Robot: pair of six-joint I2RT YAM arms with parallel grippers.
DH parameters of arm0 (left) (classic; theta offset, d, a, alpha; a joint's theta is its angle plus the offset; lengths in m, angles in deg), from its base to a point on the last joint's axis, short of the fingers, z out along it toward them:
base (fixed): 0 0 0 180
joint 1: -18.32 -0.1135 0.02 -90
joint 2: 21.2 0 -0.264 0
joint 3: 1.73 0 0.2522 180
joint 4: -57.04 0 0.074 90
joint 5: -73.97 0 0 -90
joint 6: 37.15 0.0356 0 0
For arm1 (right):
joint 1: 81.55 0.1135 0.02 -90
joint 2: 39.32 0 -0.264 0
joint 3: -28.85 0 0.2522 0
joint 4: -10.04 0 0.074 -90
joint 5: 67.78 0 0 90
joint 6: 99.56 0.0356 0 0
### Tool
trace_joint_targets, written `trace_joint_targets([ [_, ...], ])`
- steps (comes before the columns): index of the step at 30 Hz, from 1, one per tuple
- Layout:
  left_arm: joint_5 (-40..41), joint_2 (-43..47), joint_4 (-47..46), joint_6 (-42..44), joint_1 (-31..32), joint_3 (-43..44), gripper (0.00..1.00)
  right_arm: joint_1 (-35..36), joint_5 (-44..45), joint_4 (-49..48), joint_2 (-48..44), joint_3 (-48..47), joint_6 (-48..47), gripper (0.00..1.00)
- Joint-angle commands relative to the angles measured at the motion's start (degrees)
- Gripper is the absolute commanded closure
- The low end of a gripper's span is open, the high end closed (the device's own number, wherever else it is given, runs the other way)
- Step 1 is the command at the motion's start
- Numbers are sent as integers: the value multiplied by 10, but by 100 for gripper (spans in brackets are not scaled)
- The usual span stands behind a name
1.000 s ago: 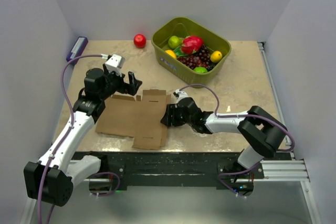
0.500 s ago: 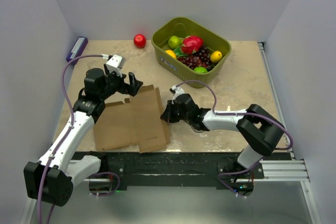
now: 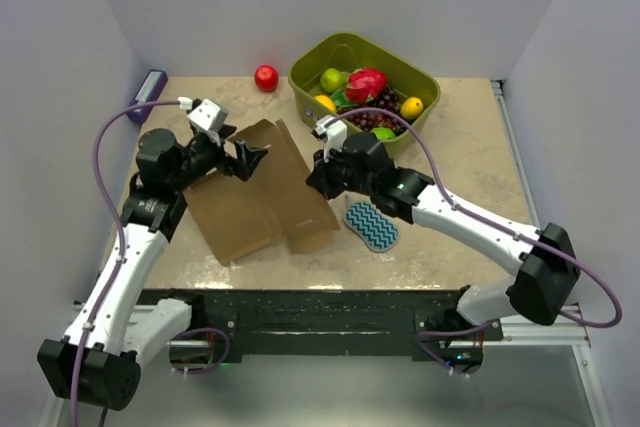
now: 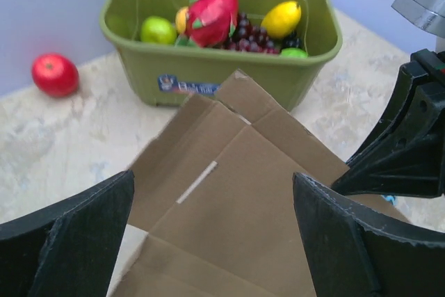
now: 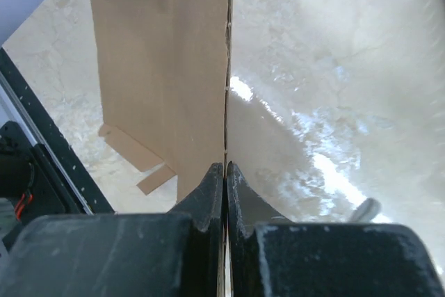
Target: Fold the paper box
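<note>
The paper box (image 3: 262, 192) is a flat brown cardboard blank, tilted up off the table on its right side. My right gripper (image 3: 318, 172) is shut on its right edge; the right wrist view shows the sheet (image 5: 163, 67) edge-on between the closed fingertips (image 5: 212, 182). My left gripper (image 3: 244, 157) is open above the blank's upper left part, not holding it. In the left wrist view the blank (image 4: 236, 199) lies between the two wide-apart fingers (image 4: 76, 234).
A teal zigzag sponge (image 3: 371, 224) lies on the table under my right arm. A green basket (image 3: 322, 117) of fruit stands at the back, with a red apple (image 3: 266, 78) to its left. A purple object (image 3: 147, 93) lies at the far left edge.
My right gripper has lifted the blank's right edge up and back, tilting the sheet steeply. The sponge came into view. My left arm rose and shifted left.
</note>
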Motion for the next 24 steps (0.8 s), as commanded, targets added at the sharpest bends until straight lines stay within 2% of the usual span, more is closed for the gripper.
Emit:
trace_joint_targets([
  [1, -76, 6, 17, 47, -17, 82, 0, -7, -31, 117, -34, -81, -97, 100],
  [5, -78, -1, 63, 77, -17, 138, 0, -7, -31, 214, -38, -142, -114, 100],
  [7, -106, -4, 85, 99, -17, 151, 0, -7, -33, 241, -45, -162, -123, 100],
  [10, -137, -19, 106, 116, -16, 149, 0, -7, -26, 274, -56, -180, -134, 100],
  [16, -130, -30, 98, 128, -17, 130, 0, -8, -19, 348, -54, -228, -151, 100],
  [24, -187, -50, 71, 116, -15, 102, 0, -7, -30, 358, -59, -231, -160, 100],
])
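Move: Both hands are in the air. The paper box's middle lies nearly straight below the open left gripper, about 15 cm down and 3 cm back. The shut right gripper already pinches the box's right edge; the box's middle is about 12 cm to its left, 2 cm ahead and 8 cm lower. From the right hand, the pot holder lies roughly 14 cm right, level fore-and-aft, 18 cm below; the green bin's middle is some 27 cm ahead, 11 cm right and 10 cm below. Keep the right gripper's pinch on the box's edge and draw it up about 7 cm, to the right 5 cm and somewhat back, tipping those fingers farther down. Meanwhile raise the open left gripper some 8 cm above where it is, then sink it about 5 cm beside the box's far end, easing it back and right while turning it clockwise roughly 15 degrees; don't close it. ##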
